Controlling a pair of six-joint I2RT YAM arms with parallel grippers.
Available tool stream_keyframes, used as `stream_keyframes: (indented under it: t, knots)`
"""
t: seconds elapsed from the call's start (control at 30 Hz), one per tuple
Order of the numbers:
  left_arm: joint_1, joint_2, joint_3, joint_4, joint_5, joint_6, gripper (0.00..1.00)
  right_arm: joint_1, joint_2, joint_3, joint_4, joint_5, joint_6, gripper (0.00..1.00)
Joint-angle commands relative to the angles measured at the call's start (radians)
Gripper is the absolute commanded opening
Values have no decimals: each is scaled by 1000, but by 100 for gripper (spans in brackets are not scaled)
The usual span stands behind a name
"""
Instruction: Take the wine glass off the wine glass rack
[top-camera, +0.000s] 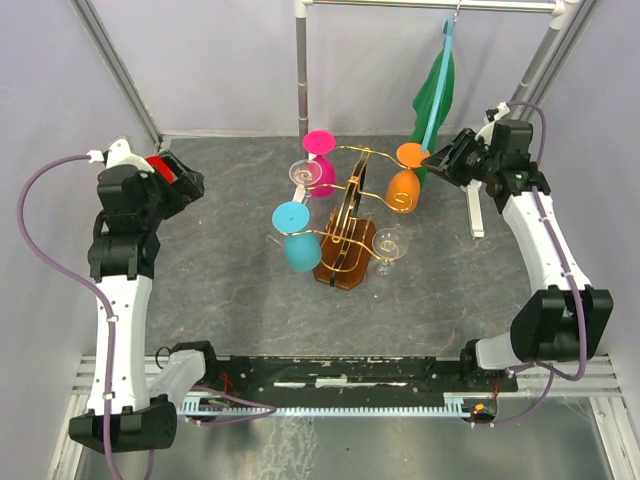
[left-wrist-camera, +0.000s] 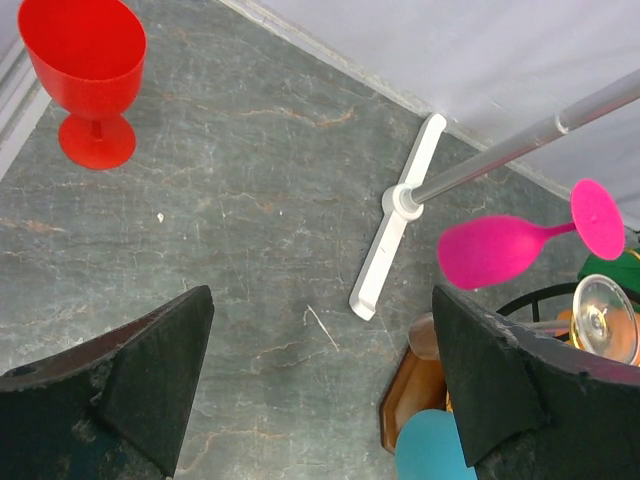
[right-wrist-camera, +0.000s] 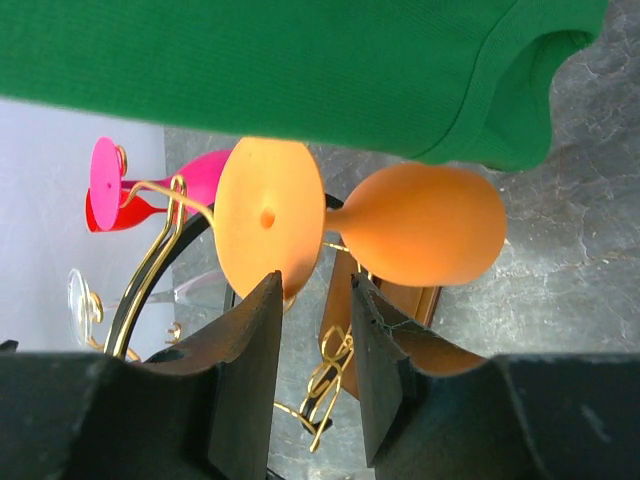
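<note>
The wine glass rack stands mid-table, with a brown wooden base and gold wire arms. Hanging on it are a pink glass, a blue glass, an orange glass and two clear glasses. My right gripper is at the orange glass. In the right wrist view its fingers stand a little apart, just below the stem between the orange foot and bowl, touching nothing. My left gripper is open and empty at the far left. A red glass stands upright on the table beyond it.
A grey clothes rail spans the back, with a green cloth hanging right behind the orange glass. The rail's white feet lie on the table by the rack and by the right arm. Walls close in on both sides.
</note>
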Motion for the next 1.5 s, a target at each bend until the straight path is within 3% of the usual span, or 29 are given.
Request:
stream_keyframes:
  t: [0.0, 0.57, 0.87, 1.47]
  knots:
    - [1, -10, -23, 41, 35, 0, 96, -12, 38, 40, 141, -40, 50, 41]
    - [2, -1, -37, 50, 44, 9, 96, -15, 121, 73, 257, -99, 117, 36]
    - [1, 2, -49, 50, 51, 4, 96, -14, 111, 63, 285, -122, 140, 2]
    - [2, -10, -67, 51, 58, 7, 96, -75, -41, -84, 349, -204, 217, 1]
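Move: The right hand, half open, is just short of the orange wine glass, which hangs upside down; its round foot lies about 5 cm ahead, 4 cm to the left and roughly level. The green cloth hangs some 12 cm ahead, slightly left and above; the pink glass's foot is about 7 cm ahead and 22 cm left, the near clear glass's foot 13 cm back, 9 cm left and lower. From the left hand the orange foot is about 45 cm right, 10 cm ahead and a little below. Forward and slightly left, the right hand slides about 4.5 cm in to the rim of the orange glass's foot, rolling its left side up some 10 degrees on the way. The half-open fingers then shut and pinch the rim, and the hand draws back about 2.5 cm, a little right and up, keeping its grip. The left hand, empty and wide open, sinks some 2.5 cm. ##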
